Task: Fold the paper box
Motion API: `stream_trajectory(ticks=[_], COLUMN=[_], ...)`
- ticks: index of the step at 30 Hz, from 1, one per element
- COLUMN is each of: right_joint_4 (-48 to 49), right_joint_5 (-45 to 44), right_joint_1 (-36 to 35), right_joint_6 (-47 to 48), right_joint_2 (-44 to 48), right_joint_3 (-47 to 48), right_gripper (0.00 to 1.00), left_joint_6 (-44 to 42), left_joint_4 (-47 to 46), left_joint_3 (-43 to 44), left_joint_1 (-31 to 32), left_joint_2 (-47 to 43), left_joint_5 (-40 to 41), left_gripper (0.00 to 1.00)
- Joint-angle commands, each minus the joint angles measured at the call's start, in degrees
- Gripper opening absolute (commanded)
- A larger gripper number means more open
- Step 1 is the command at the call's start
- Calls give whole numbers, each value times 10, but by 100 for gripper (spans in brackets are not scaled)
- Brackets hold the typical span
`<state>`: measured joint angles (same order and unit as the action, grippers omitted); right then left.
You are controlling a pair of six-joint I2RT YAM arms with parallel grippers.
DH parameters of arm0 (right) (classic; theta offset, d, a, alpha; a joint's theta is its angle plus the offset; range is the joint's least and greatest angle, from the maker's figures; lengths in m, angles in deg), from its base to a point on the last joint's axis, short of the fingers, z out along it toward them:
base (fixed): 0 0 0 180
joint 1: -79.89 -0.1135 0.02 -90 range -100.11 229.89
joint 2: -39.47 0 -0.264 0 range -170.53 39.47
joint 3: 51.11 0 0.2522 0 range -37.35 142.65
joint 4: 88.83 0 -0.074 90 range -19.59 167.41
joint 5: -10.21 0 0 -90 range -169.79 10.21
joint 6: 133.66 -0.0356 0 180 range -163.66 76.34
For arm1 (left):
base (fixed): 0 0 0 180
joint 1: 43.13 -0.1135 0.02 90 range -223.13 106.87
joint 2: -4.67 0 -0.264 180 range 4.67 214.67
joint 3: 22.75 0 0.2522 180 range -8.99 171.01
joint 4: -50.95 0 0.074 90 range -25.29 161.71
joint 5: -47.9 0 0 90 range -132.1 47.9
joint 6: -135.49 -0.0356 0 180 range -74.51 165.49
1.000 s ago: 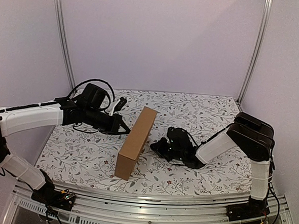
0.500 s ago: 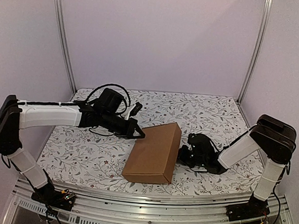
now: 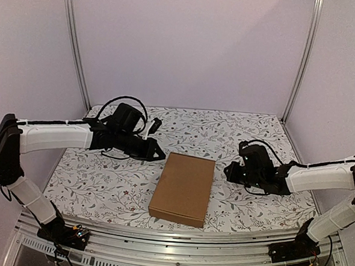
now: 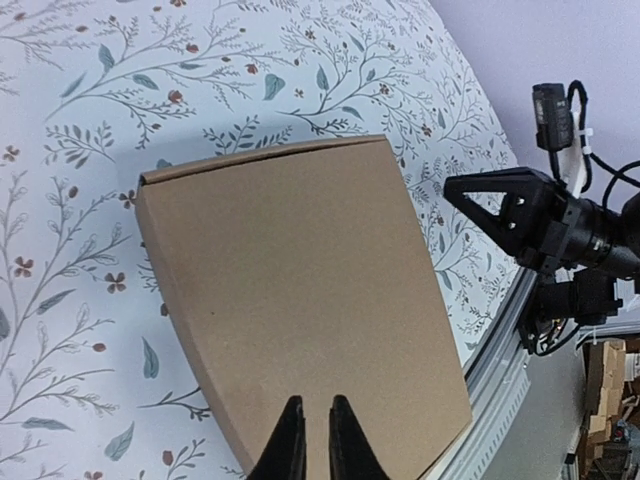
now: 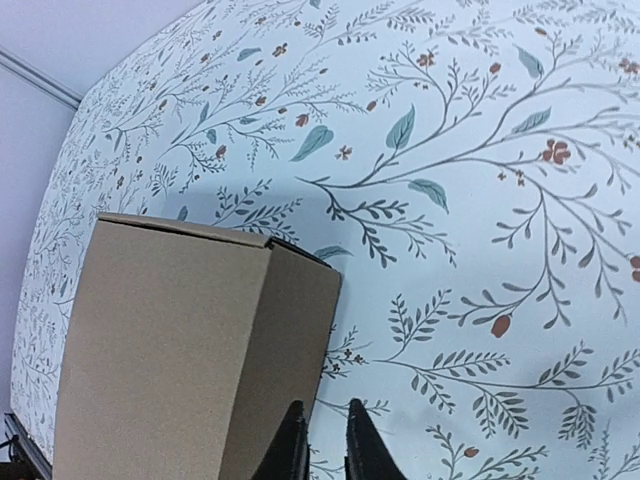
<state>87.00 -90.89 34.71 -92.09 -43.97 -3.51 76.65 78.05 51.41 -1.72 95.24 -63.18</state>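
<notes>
The paper box [image 3: 183, 187] is a plain brown cardboard box, closed and lying flat on the flowered table at front centre. My left gripper [image 3: 158, 155] is shut and empty, just off the box's far left corner. In the left wrist view its tips [image 4: 315, 405] hang over the box lid [image 4: 300, 300]. My right gripper [image 3: 228, 171] is shut and empty, to the right of the box and apart from it. In the right wrist view its tips [image 5: 328, 408] sit beside the box's side wall [image 5: 290, 340].
The flowered table cover [image 3: 255, 138] spreads on all sides of the box. The metal rail [image 3: 177, 235] runs along the near edge, close to the box's front. Pale walls and two upright posts [image 3: 303, 56] close in the back and sides.
The box, standing on its long edge a second ago, has tipped over to the right and now lies flat. The right arm has drawn back to the right; the left gripper has come off the box.
</notes>
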Motion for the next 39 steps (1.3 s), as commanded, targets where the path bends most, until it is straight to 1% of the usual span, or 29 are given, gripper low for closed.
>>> stream_trajectory(ticks=[1,2,4,5,6,7,8,9,10,13,18,24,29,34,37,39], right_joint_4=[-148,-169,-205,-221,-234,-247,-256,-268,-280,-320,-367,-405,-417,-422,-423,-422], right_joint_5=[-73,-85,-107,-120,-132,-144,-154,-165,-176,-197,-217,-281,-299,-312,-320,-319], right_joint_1=[5,4,4,4,4,4,4,4,4,4,5,5,4,4,4,4], right_joint_6=[115,129,164,182,199,209,221,231,245,273,307,315,339,369,376,375], right_joint_2=[63,71,91,105,115,122,133,139,146,158,172,201,238,277,292,303], right_joint_3=[60,73,99,112,124,134,144,155,165,201,246,284,298,296,300,299], right_gripper=[22,29,38,44,52,64,94,98,99,99,99,99,99,99,99,99], left_joint_6=[-31,-35,-41,-46,-51,-55,-60,-66,-72,-90,-120,-151,-174,-191,-211,-221], left_joint_4=[48,56,76,86,94,104,114,124,137,168,211,232,235,246,236,216], left_joint_3=[-5,-4,0,4,8,12,17,23,29,50,71,71,70,78,66,41], left_joint_1=[-12,-13,-15,-15,-15,-16,-16,-16,-16,-15,-16,-16,-16,-16,-16,-16], left_joint_2=[-42,-53,-70,-79,-88,-97,-106,-114,-123,-152,-210,-285,-331,-364,-384,-403], left_joint_5=[63,76,100,109,119,135,148,159,171,207,298,367,388,364,370,376], left_gripper=[18,25,42,48,54,59,70,97,99,99,100,100,100,100,100,100])
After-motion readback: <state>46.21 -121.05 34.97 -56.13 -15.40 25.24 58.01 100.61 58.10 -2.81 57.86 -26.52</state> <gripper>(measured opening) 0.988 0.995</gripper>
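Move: The closed box lies flat on the otherwise bare table between the hands, its middle about 7 cm to the left hand's right, 6 cm back and 12 cm below. From the right hand, the box's middle is roughly 16 cm to the left, 6 cm back and 4 cm lower. Both hands withdraw up and outward from the box, climbing about 20–27 cm, fingers opening wide and tipping up. ##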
